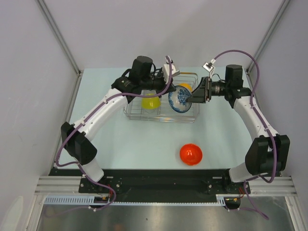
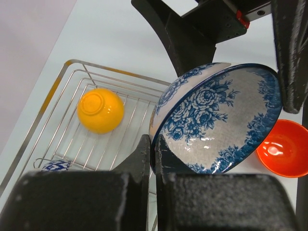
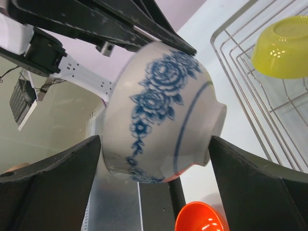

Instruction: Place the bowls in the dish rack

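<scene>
My left gripper (image 2: 155, 147) is shut on the rim of the white bowl with blue flowers (image 2: 221, 115), holding it tilted on edge over the dish rack (image 1: 192, 117). My right gripper (image 3: 154, 144) stands open with a finger on each side of that bowl (image 3: 159, 106), close to its rim and foot; contact cannot be told. In the rack a lime-yellow bowl (image 1: 150, 101) lies upside down, and an orange bowl (image 2: 100, 109) lies upside down further back. A bit of a zigzag-patterned bowl (image 2: 55, 166) shows in the rack. The red bowl (image 1: 191, 154) sits on the table.
The rack's wire rim (image 2: 72, 62) and dividers lie well below the held bowl. Both arms meet over the rack's right half. The red bowl stands alone on the light table (image 1: 120, 144), nearer the arm bases.
</scene>
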Robot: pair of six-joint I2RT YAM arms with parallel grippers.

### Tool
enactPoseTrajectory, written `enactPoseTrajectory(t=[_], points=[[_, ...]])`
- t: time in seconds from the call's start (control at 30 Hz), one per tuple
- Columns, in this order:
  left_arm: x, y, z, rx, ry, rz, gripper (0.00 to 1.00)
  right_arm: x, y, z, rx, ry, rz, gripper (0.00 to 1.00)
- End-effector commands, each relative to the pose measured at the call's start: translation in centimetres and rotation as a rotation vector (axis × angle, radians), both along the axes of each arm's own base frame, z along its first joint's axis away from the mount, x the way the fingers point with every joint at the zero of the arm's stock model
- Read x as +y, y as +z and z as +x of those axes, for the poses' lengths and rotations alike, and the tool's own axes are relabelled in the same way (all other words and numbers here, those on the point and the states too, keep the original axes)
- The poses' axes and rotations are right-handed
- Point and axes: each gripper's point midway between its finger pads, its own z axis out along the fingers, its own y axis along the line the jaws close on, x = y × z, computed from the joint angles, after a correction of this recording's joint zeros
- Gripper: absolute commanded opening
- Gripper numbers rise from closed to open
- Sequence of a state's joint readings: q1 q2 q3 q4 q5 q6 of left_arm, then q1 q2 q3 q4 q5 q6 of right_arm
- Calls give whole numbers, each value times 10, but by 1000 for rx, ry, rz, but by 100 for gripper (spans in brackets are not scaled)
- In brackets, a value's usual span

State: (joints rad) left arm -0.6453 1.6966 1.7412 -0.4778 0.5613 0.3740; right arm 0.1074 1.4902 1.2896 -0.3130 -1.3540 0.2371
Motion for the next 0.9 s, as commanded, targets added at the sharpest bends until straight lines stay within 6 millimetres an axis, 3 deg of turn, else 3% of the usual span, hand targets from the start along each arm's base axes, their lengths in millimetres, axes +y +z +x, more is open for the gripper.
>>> enactPoseTrajectory(t=[0.0,0.23,0.33,0.63,0.77,0.83,0.87], points=[[-7,45,-1,-89,-34,-104,0,-1,30,-5,-94,7,37,100],[-4,41,0,-93,-22,-97,0,-5,32,-6,-93,3,46,99],[-5,41,2,-94,-21,-98,0,-5,34,-8,-91,8,54,90],[-7,36,7,-81,-22,-95,1,-1,38,-16,-83,45,80,49],[-9,30,8,-64,-22,-88,0,0,43,-20,-81,59,93,25],[-10,28,9,-58,-23,-85,0,0,44,-20,-85,64,96,20],[-10,26,9,-53,-24,-83,0,0,45,-21,-83,63,97,12]])
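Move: The blue-flowered bowl hangs by its rim from my left hand; its middle is about 5 cm to the right, 4 cm back and 2 cm below that hand. From my right hand it is some 6 cm to the left, level otherwise. From the right hand, and roughly 20 cm lower, the orange bowl stands some 18 cm straight ahead, the yellow bowl 10 cm ahead and 20 cm left, and the red bowl 20 cm straight back. With my right hand, gripper wide open around the blue-flowered bowl, I rise about 1 cm, easing slightly forward, then close the fingers by roughly a quarter of their range until they stop on the bowl, one on its rim side and one towards its foot. My left hand stays put and keeps its pinch on the rim. ##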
